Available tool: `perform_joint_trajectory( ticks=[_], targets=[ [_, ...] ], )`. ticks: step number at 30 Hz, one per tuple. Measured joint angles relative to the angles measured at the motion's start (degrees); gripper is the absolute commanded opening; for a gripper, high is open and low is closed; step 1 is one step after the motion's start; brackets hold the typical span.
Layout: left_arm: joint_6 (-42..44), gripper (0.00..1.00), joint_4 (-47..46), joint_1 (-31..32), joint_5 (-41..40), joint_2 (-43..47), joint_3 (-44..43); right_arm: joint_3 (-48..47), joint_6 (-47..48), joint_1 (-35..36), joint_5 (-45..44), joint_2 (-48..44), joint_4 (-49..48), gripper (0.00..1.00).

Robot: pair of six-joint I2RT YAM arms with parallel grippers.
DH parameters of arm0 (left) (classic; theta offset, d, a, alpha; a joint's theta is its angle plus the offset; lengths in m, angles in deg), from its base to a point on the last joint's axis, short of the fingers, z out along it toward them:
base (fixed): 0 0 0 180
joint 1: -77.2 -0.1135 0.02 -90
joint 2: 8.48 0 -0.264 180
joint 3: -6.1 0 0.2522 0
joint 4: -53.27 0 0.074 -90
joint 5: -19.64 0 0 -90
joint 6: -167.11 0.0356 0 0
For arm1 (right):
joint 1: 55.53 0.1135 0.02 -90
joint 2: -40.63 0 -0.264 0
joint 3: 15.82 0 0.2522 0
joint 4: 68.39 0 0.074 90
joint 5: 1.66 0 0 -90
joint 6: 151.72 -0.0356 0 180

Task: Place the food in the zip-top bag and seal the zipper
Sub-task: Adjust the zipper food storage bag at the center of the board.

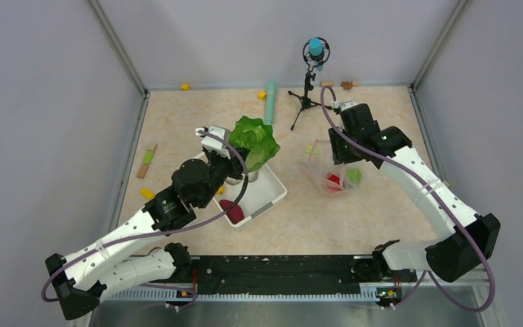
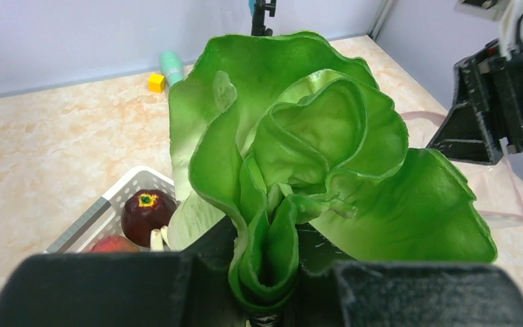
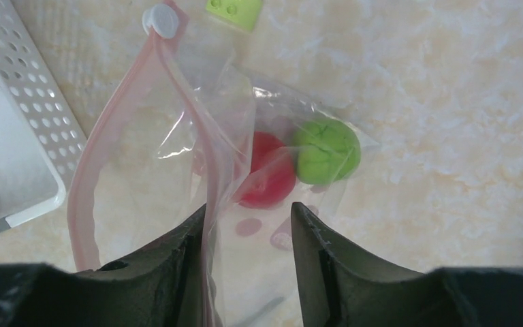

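My left gripper is shut on the base of the green leafy cabbage and holds it above the white basket. A dark maroon root and a reddish piece lie in the basket. The clear zip-top bag lies to the right with its mouth gaping. It holds a red apple and a green apple. My right gripper is open. The pinkish zipper runs against its left finger.
A long teal cylinder and a yellow block lie at the back. A small tripod stand is behind the bag. A green block lies by the bag's slider. Small blocks lie at the left wall.
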State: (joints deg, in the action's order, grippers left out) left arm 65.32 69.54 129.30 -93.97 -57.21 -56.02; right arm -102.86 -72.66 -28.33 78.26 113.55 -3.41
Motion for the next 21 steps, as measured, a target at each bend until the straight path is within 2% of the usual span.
perform_joint_trajectory(
  ticks=[4, 6, 7, 10, 11, 15, 21],
  targets=[
    [0.5, 0.00, -0.6, 0.0, 0.0, 1.9, 0.9, -1.6, 0.8, 0.6, -0.2, 2.4, 2.6, 0.46],
    [0.9, 0.00, -0.6, 0.0, -0.2, 2.6, 1.2, -2.7, 1.2, 1.3, -1.1, 3.1, 4.0, 0.41],
    [1.0, 0.00, -0.5, 0.0, -0.3, 3.0, 1.4, -3.5, 1.5, 1.8, -2.0, 3.3, 5.0, 0.34],
    [1.3, 0.00, -0.6, 0.0, -0.4, 4.4, 2.1, -4.8, 2.3, 3.1, -3.7, 3.8, 7.1, 0.03],
    [1.3, 0.00, -0.6, 0.0, -0.4, 5.0, 2.4, -5.0, 2.4, 3.4, -4.1, 3.8, 7.5, 0.00],
    [1.5, 0.00, -0.7, 0.0, 0.1, 6.7, 3.4, -7.3, 2.4, 6.3, -8.5, 5.9, 10.5, 0.00],
    [1.6, 0.00, -0.8, 0.0, 0.3, 7.6, 3.5, -15.3, 2.4, 15.4, -15.0, 9.9, 13.0, 0.00]
  ],
)
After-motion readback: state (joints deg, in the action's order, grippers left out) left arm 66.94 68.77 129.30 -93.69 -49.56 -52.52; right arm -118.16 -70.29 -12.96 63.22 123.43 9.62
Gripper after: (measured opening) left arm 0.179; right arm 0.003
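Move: The right hand's open fingers already stand around the zip-top bag's near rim, which hangs about 2 cm left of their middle and level with it. The red food in the bag lies about 2 cm ahead and some 17 cm below, the green apple about 5 cm ahead and 6 cm to the right, equally low; the lime block sits roughly 17 cm ahead, 7 cm left, on the table. From the left hand, that rim is about 33 cm right, 3 cm ahead and 10 cm lower. The right fingers shut on the bag's near rim and pinch it while the hand eases back about 1 cm; then it draws the rim left by some 4 cm and up nearly 3, its left side rolling down about 15 degrees. The left hand, still gripping the lettuce, backs off 2 to 3 cm to the left and back, rising slightly, away from the bag. ##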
